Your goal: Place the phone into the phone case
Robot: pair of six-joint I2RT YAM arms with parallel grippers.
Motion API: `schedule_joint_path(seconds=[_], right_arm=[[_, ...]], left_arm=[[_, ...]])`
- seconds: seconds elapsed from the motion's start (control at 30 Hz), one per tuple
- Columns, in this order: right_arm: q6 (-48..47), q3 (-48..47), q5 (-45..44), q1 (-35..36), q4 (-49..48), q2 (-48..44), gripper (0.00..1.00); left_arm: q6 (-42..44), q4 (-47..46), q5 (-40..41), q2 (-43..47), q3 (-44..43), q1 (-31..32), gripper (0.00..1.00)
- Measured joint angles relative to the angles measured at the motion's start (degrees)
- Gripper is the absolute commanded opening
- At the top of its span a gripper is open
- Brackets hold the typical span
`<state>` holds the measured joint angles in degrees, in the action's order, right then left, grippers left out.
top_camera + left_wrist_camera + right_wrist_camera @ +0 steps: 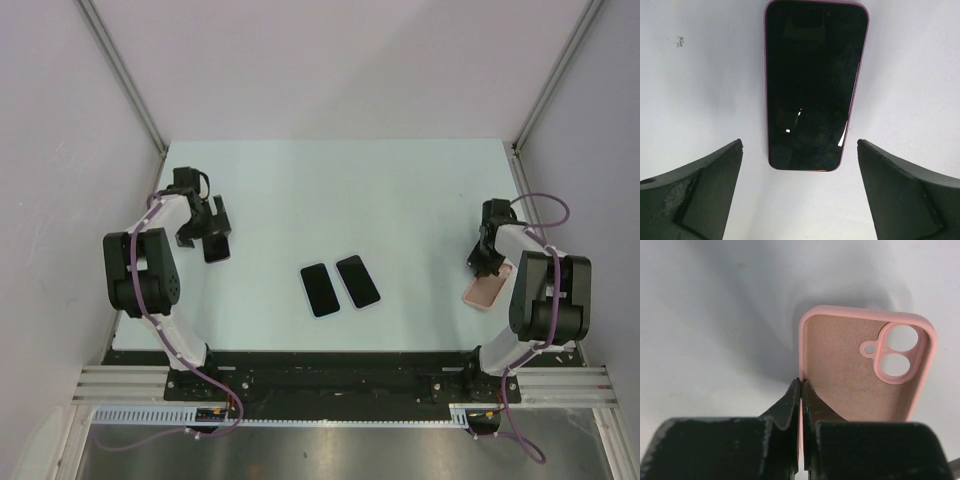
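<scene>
A phone (pixel 812 85) with a dark screen and a pink rim lies face up on the table at the left (pixel 217 248). My left gripper (pixel 800 144) hovers over its far end, open, one finger on each side and neither touching it; in the top view it (pixel 207 232) sits at the phone's far end. At the right, the pink phone case (pixel 850 375) faces inside up, with its camera cut-outs at the far end. My right gripper (pixel 801 382) is shut on the case's left side wall. The top view shows the case (pixel 488 291) beside the right arm.
Two more dark-screened phones (pixel 320 290) (pixel 358 282) lie side by side at the table's middle, between the arms. Enclosure walls stand left, right and behind. The arm bases and a black rail (pixel 330 370) run along the near edge.
</scene>
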<state>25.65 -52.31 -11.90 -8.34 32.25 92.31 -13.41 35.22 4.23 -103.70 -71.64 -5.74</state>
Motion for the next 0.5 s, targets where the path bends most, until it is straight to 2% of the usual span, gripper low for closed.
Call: schedule_joint_path(seconds=[0.2, 0.5], right_arm=[[-8.0, 0.2, 6.7, 5.5, -4.2, 0.0, 0.0], [-10.8, 1.0, 27.6, 18.2, -13.7, 0.0, 0.0]], left_arm=[[1.7, -0.5, 1.3, 1.1, 0.5, 0.0, 1.0], [2.5, -0.6, 1.3, 0.9, 1.0, 0.0, 1.0]])
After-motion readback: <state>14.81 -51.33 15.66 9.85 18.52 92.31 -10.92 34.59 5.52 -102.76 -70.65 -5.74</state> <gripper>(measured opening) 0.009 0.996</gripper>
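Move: The right hand, low over the table, already pinches the phone case by its left rim near the far end; the case's middle lies about 5 cm back and 2 cm right. It is being taken towards the lavender-edged phone, roughly 32 cm left and 3 cm back, with the blue-edged phone some 42 cm left and 5 cm back. From the left hand the lavender-edged phone lies about 39 cm right, 11 cm back and slightly below. Quickly leftward, some 18 cm with only about 4 cm of forward travel early on, the right hand carries the case by its pinched left rim towards the lavender-edged phone. The wrist swings about 40 degrees counter-clockwise and rolls its left side up about 20 degrees, the hand rising a couple of centimetres late; the fingers stay shut. ##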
